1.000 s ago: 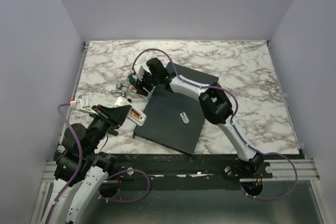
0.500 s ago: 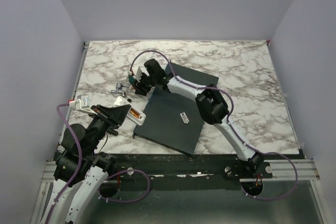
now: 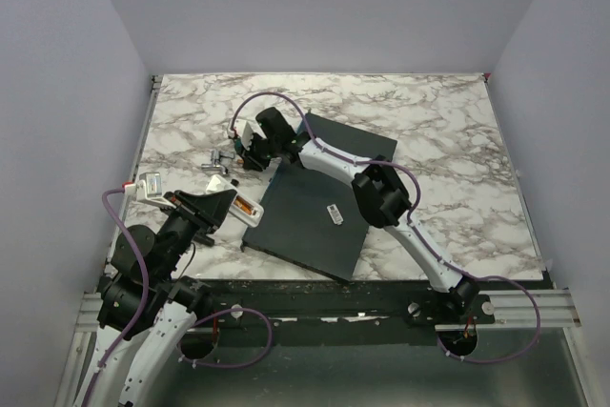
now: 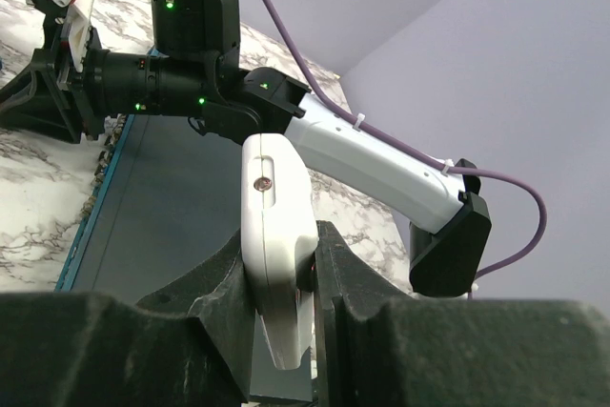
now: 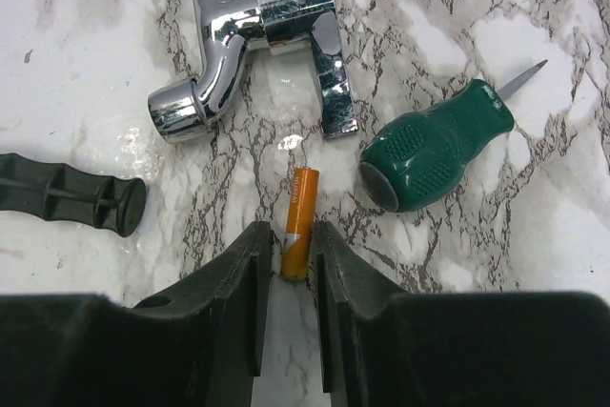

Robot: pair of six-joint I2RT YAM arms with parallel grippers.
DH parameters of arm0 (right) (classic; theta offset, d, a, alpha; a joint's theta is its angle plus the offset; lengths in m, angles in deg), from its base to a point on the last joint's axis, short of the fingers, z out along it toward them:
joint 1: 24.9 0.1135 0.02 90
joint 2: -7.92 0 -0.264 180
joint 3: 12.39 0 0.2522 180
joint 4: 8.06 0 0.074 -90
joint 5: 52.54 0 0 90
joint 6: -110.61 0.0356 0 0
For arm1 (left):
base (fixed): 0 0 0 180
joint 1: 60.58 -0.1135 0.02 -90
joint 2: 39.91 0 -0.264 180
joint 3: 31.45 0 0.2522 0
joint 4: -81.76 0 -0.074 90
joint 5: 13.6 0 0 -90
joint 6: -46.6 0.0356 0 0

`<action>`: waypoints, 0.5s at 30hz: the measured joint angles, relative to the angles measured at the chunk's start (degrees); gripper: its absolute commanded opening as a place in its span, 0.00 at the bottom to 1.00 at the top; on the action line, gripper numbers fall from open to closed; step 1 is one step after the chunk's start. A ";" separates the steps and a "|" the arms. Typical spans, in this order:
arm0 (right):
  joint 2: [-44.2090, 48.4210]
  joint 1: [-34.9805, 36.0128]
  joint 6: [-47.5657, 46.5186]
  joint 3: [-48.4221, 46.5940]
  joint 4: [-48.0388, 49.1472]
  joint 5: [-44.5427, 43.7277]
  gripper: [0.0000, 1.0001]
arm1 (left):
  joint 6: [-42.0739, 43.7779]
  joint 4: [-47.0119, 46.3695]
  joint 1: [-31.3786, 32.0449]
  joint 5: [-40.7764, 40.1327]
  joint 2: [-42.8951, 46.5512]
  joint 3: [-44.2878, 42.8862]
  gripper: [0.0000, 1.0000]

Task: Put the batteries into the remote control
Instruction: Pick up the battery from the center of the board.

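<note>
The white remote control (image 4: 276,197) stands on edge between the pads of my left gripper (image 4: 283,237), which is shut on it at the table's near left (image 3: 232,203). An orange strip (image 3: 247,208) shows in the remote's upturned back. One orange battery (image 5: 299,212) lies on the marble. My right gripper (image 5: 291,232) is down over it at the far left (image 3: 250,152). Its jaws flank the battery's near end, the right one about touching and a thin gap on the left.
A chrome tap fitting (image 5: 248,45), a green-handled screwdriver (image 5: 434,145) and a black ribbed handle (image 5: 71,193) lie close around the battery. The large dark grey slab (image 3: 315,221) lies mid-table with a small white piece (image 3: 334,213) on it.
My right gripper has shifted a little left over the marble beside the tap fitting, and its jaws have narrowed around the battery. The left arm and the remote have not moved.
</note>
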 measured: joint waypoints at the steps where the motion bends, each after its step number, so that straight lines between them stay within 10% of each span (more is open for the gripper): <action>1: -0.09 0.02 0.11 -0.20 -0.26 -0.13 0.26 | 0.00 0.02 0.00 0.00 0.02 0.00 0.00; 8: -0.31 0.28 0.83 -0.63 -0.70 -1.20 0.01 | 0.00 0.07 0.00 0.00 0.09 0.00 0.00; 15: 0.76 0.42 3.69 1.42 1.79 -3.32 0.01 | 0.00 0.07 0.00 0.00 0.09 0.00 0.00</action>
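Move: The orange battery lies on the marble just off my right fingertips, its middle about 2 cm to the left and 1 cm lower, with its near end already between them. The chrome tap sits some 10 cm left and 1 cm ahead, the green screwdriver about 6 cm ahead and 4 cm left, the black handle roughly 10 cm back and 6 cm left. From my left hand the battery is around 26 cm ahead, 2 cm right and 28 cm below. I shut my right fingers from about a third open and pinch the battery by its near end, keeping that hand low over the marble and almost in place, with well under 1 cm of drift. As they close, the wrist turns some 5 degrees clockwise. ##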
